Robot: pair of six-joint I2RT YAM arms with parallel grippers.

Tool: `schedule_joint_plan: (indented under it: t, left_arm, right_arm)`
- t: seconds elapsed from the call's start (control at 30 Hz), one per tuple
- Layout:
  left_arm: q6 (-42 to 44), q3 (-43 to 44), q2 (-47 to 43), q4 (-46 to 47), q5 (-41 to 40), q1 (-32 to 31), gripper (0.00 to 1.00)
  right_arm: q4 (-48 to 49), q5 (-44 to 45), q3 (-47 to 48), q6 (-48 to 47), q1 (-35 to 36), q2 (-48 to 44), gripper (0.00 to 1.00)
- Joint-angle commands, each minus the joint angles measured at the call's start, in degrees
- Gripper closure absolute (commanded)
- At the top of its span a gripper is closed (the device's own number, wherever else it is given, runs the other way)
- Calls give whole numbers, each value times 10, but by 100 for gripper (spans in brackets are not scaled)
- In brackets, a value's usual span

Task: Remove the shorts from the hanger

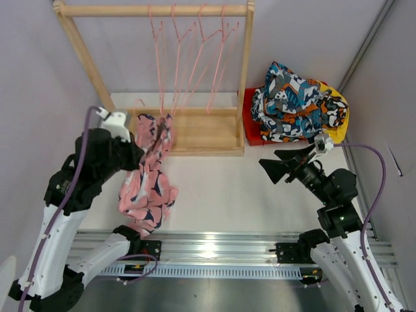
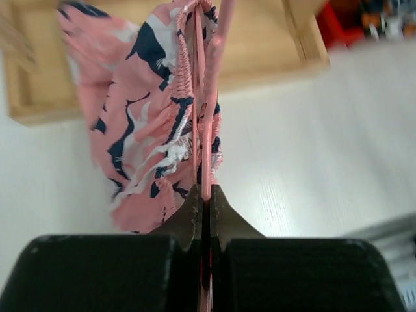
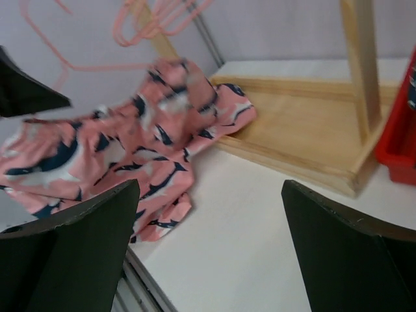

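Pink shorts [image 1: 148,177] with dark and white marks hang from a pink hanger [image 2: 216,78], their lower part lying on the white table. In the left wrist view the waistband [image 2: 183,84] is bunched along the hanger's wire. My left gripper [image 2: 203,192] is shut on that wire, just in front of the wooden rack's base [image 1: 201,133]. My right gripper [image 1: 276,168] stands wide open to the right, pointing left, with nothing between its fingers. In the right wrist view the shorts [image 3: 123,146] lie well ahead of the right gripper [image 3: 209,188].
Several empty pink hangers [image 1: 195,52] hang from the rack's top rail [image 1: 117,10]. A red bin [image 1: 249,123] at the back right holds a heap of patterned and yellow shorts [image 1: 296,104]. A metal rail [image 1: 214,250] runs along the near table edge.
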Motion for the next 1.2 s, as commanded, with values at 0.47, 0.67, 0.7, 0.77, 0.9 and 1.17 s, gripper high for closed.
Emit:
schedule_joint_plan:
  t: [0.47, 0.67, 0.7, 0.77, 0.9, 1.17]
  left_arm:
    - [-40, 84, -70, 60, 402, -110, 100]
    - [-32, 253, 32, 40, 349, -143, 100]
    - [-33, 262, 36, 41, 347, -143, 100]
    - [-32, 268, 40, 41, 347, -143, 100]
    - [-35, 260, 33, 46, 360, -143, 100]
    - [-46, 258, 26, 60, 382, -143, 100]
  right_arm:
    - [57, -101, 183, -53, 40, 97, 0]
    - [34, -97, 271, -110, 43, 152, 0]
    - [29, -91, 279, -116, 43, 155, 1]
    - [31, -87, 291, -123, 43, 161, 1]
    - [65, -76, 278, -126, 43, 178, 1]
    - [256, -90, 213, -36, 64, 253, 1]
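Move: The shut left fingers already hold the pink hanger; its shorts hang about 6 cm ahead, 2 cm right and 9 cm below them. From the open right hand the shorts lie some 32 cm left, 6 cm ahead and 8 cm lower. Also from the right hand, the heaped red bin is about 26 cm ahead, 17 cm right and 24 cm below, and the rack base 23 cm ahead, 29 cm left and 30 cm below. The left fingers keep their pinch on the hanger and draw it back about 13 cm and 10 cm right, dipping slightly before rising to 16 cm higher, while the wrist swings about 50 degrees clockwise, carrying the shorts towards the right hand. The right hand, jaws staying wide open, rises some 14 cm, tips up about 20 degrees and works 5 cm left, first easing back, then forward to the waistband's far end. ##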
